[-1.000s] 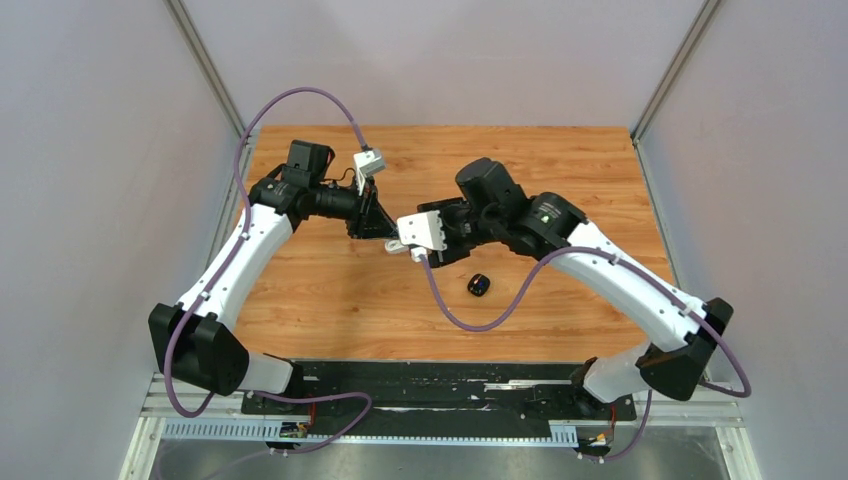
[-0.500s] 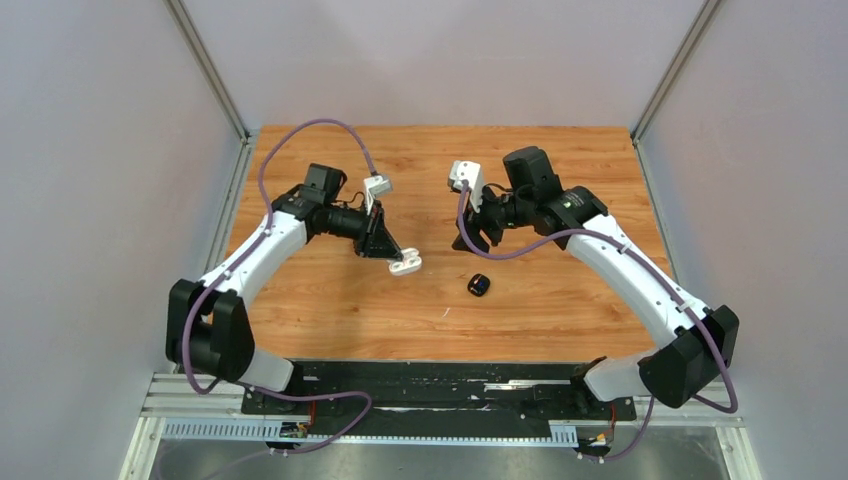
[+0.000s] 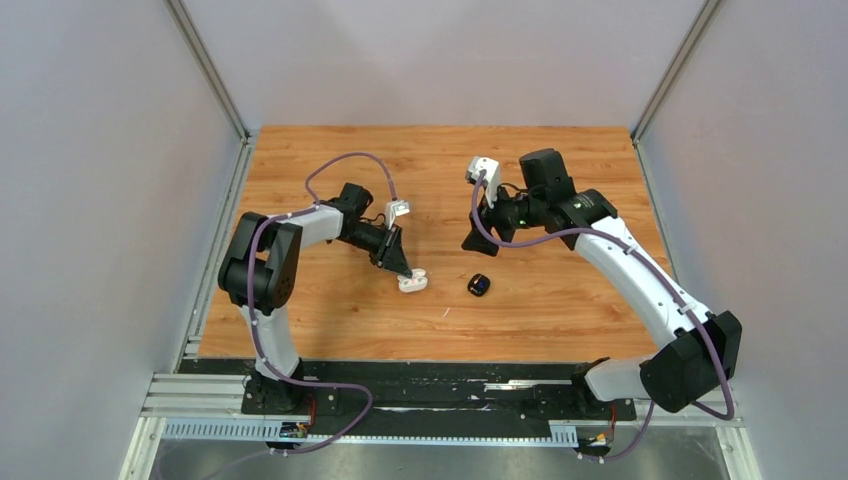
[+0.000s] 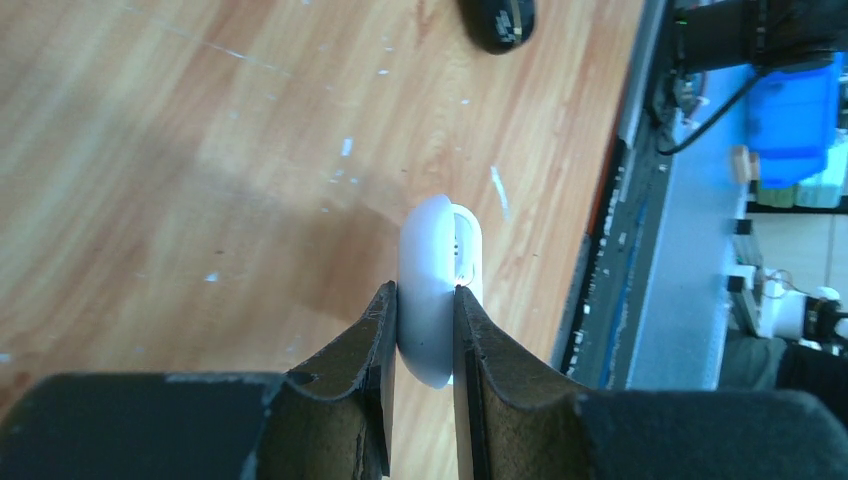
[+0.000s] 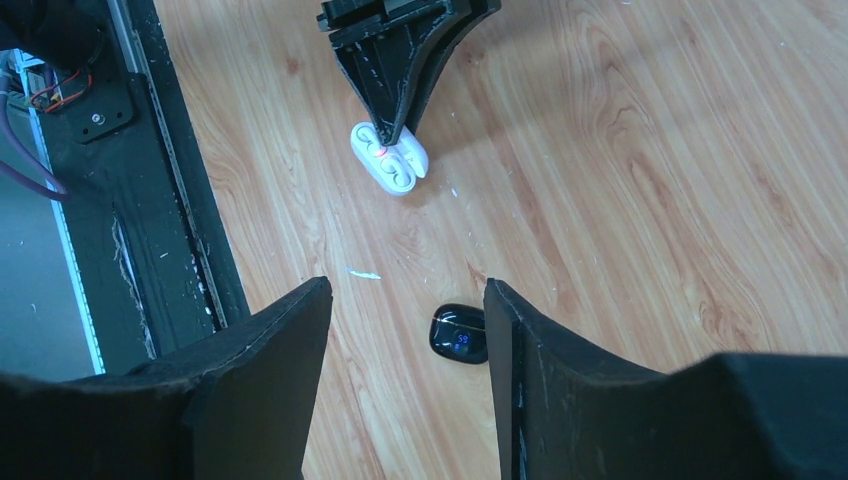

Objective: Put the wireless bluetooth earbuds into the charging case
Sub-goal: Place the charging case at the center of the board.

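My left gripper [image 4: 425, 305] is shut on a white charging case [image 4: 432, 285], pinching one half edge-on, low over the wooden table [image 3: 560, 310]. Seen from the right wrist, that white case [image 5: 388, 160] lies open under the left fingers [image 5: 395, 105]. Small white rounded shapes with a red light sit in its wells. They look like earbuds, but they are too small to be sure. A closed black case [image 3: 479, 285] with a lit blue display lies on the wood to the right of the white case [image 3: 412, 282]. My right gripper [image 5: 405, 290] hangs open and empty above the black case [image 5: 458, 335].
The table's near edge meets a black rail [image 3: 440, 385] holding the arm bases. Grey walls and metal posts enclose the table on the left, right and back. Purple cables loop off both arms.
The left arm swung toward the near edge and lowered the white case closer to the table. The right arm pulled back a short way to the right, and its jaws widened slightly.
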Tool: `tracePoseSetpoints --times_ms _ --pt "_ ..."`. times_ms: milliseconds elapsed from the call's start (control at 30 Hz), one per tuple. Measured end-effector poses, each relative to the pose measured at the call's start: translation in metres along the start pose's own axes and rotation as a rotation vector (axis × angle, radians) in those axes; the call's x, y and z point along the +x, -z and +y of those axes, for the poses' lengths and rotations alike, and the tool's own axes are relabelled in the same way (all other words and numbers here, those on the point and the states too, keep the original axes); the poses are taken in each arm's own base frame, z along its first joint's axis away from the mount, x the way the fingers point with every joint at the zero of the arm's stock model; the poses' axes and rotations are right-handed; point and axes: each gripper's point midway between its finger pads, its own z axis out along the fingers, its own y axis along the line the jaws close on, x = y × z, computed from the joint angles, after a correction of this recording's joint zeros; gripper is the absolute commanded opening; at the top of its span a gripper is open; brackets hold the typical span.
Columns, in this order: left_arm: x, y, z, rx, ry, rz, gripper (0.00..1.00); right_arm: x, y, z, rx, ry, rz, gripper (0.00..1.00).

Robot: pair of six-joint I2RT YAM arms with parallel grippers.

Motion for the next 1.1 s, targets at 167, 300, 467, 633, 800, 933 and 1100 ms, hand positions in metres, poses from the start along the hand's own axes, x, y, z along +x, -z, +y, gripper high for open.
tracePoseSetpoints --times_ms 167,300,467,633,800,933,1100 --pt "-0.007 -0.003 0.019 -0.069 -0.029 0.011 0.14 0.006 0.003 -0.002 0.006 -0.017 0.000 0.57" --pt "-0.014 -0.004 0.028 -0.100 -0.051 0.005 0.21 0.011 0.003 -0.003 0.009 -0.027 0.000 0.57" --pt "-0.015 -0.007 0.034 -0.097 -0.041 0.008 0.29 0.016 0.004 -0.007 0.017 -0.044 0.006 0.57" --pt "-0.016 -0.010 0.035 -0.082 -0.040 0.008 0.47 0.018 0.004 -0.009 0.022 -0.050 0.007 0.57" --pt "-0.015 -0.013 0.030 -0.033 -0.038 0.000 0.53 0.019 0.005 -0.012 0.030 -0.057 0.005 0.57" --pt "-0.019 -0.014 0.025 0.006 -0.056 -0.019 0.54 0.021 0.005 -0.015 0.037 -0.067 0.003 0.57" --pt "-0.018 -0.018 0.023 0.014 -0.074 -0.024 0.54 0.026 0.004 -0.016 0.037 -0.082 0.007 0.57"
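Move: The white charging case is already pinched in the left fingers. Its spot near the board's middle lies about 3 cm ahead of the left hand, 2 cm to its right and 4 cm below. The black case sits roughly 14 cm to this hand's right and 1 cm back, and a white mark on the board is some 7 cm right and 7 cm back. From the empty right hand, that spot is about 10 cm left, 2 cm ahead and 21 cm down. Still pinching the white charging case, the left hand carries it about 3.5 cm forward and some 2 cm down onto the board. Then its fingers spread to roughly twice their gap and let go, while the hand drifts about a centimetre right and slightly back. The open, empty right hand eases some 2 cm to its right and 2 cm down, high above the board. ##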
